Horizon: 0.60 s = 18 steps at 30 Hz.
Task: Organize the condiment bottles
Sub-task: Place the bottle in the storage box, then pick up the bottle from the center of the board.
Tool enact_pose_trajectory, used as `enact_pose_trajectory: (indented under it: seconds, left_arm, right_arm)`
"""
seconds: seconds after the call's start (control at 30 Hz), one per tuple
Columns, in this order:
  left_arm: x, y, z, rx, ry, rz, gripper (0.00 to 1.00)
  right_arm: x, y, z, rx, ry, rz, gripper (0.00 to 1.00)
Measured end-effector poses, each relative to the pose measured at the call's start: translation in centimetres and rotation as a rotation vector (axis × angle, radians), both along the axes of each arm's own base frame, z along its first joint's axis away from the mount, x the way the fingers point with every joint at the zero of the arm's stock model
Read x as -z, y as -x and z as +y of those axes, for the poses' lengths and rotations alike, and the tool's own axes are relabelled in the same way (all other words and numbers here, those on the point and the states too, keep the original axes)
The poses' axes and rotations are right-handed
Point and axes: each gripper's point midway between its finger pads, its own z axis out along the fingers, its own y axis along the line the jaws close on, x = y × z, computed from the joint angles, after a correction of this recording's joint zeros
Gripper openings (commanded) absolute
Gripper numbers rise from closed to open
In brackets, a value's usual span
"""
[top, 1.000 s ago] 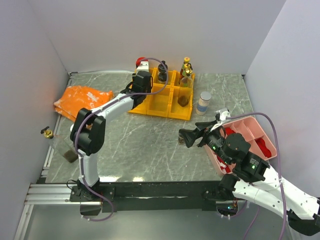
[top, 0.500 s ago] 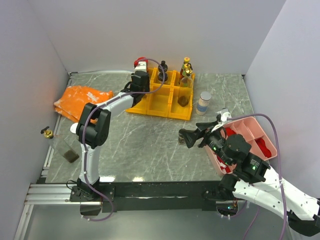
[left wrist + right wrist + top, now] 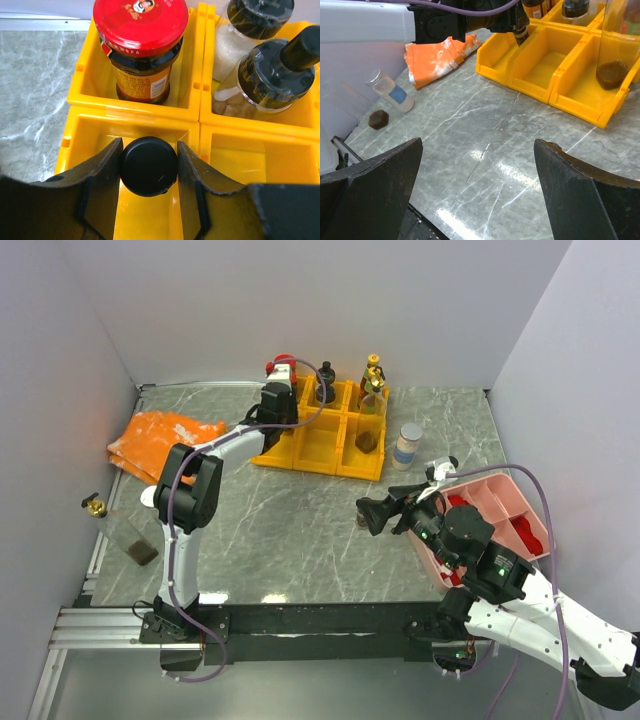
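My left gripper (image 3: 148,167) is shut on a black-capped bottle (image 3: 148,160), its fingers pressing both sides of the cap. It holds the bottle over the front-left compartment of the yellow bins (image 3: 130,107). In the top view the left gripper (image 3: 279,403) hides that bottle. A red-capped jar (image 3: 141,30) stands in the back-left compartment, with two black-capped bottles (image 3: 272,70) to its right. Gold-capped bottles (image 3: 372,380) stand in the back-right bin (image 3: 345,462). My right gripper (image 3: 372,515) hangs wide open over bare table, its fingers (image 3: 375,175) far apart.
A white-capped jar (image 3: 407,445) stands right of the bins. A clear bottle (image 3: 125,532) stands near the left table edge. An orange cloth (image 3: 160,440) lies at the left. A pink tray (image 3: 505,502) with red packets sits beside the right arm. A small brown thing (image 3: 362,523) sits by the right fingertips.
The left gripper has come down and edged to the left with the bottle still in it, its elbow swinging up. The right arm has barely shifted.
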Motion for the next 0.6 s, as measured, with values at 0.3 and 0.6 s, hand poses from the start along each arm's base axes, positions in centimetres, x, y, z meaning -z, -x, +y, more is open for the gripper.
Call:
enact_pose_trajectory:
  seconds: [0.3, 0.6]
  left_arm:
    - [0.4, 0.0, 0.1, 0.005, -0.007, 0.01, 0.75]
    - [-0.5, 1.0, 0.5, 0.016, -0.02, 0.027, 0.91]
  right_arm:
    - [-0.3, 0.2, 0.0, -0.004, -0.024, 0.003, 1.0]
    - [-0.2, 0.5, -0.3, -0.001, -0.037, 0.019, 1.0]
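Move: The left hand still pinches the black-capped bottle in the front-left compartment of the storage box; that compartment's middle is about 2 cm back of the hand, not left or right, and 7 cm below. The red-lidded jar stands some 10 cm ahead and 1 cm left, the spout bottle 8 cm ahead and 10 cm right, both middles around 5 cm lower. From the right hand, the compartment is roughly 34 cm ahead, 20 cm left and 22 cm down. The left fingers let go of the bottle's black cap, spreading from about half open to nearly wide while the hand stays in place, settling about half a centimetre. Only at the very end does the hand start to pull back off the cap, about 1 cm back and rising about as much, with its attitude hardly changed. ##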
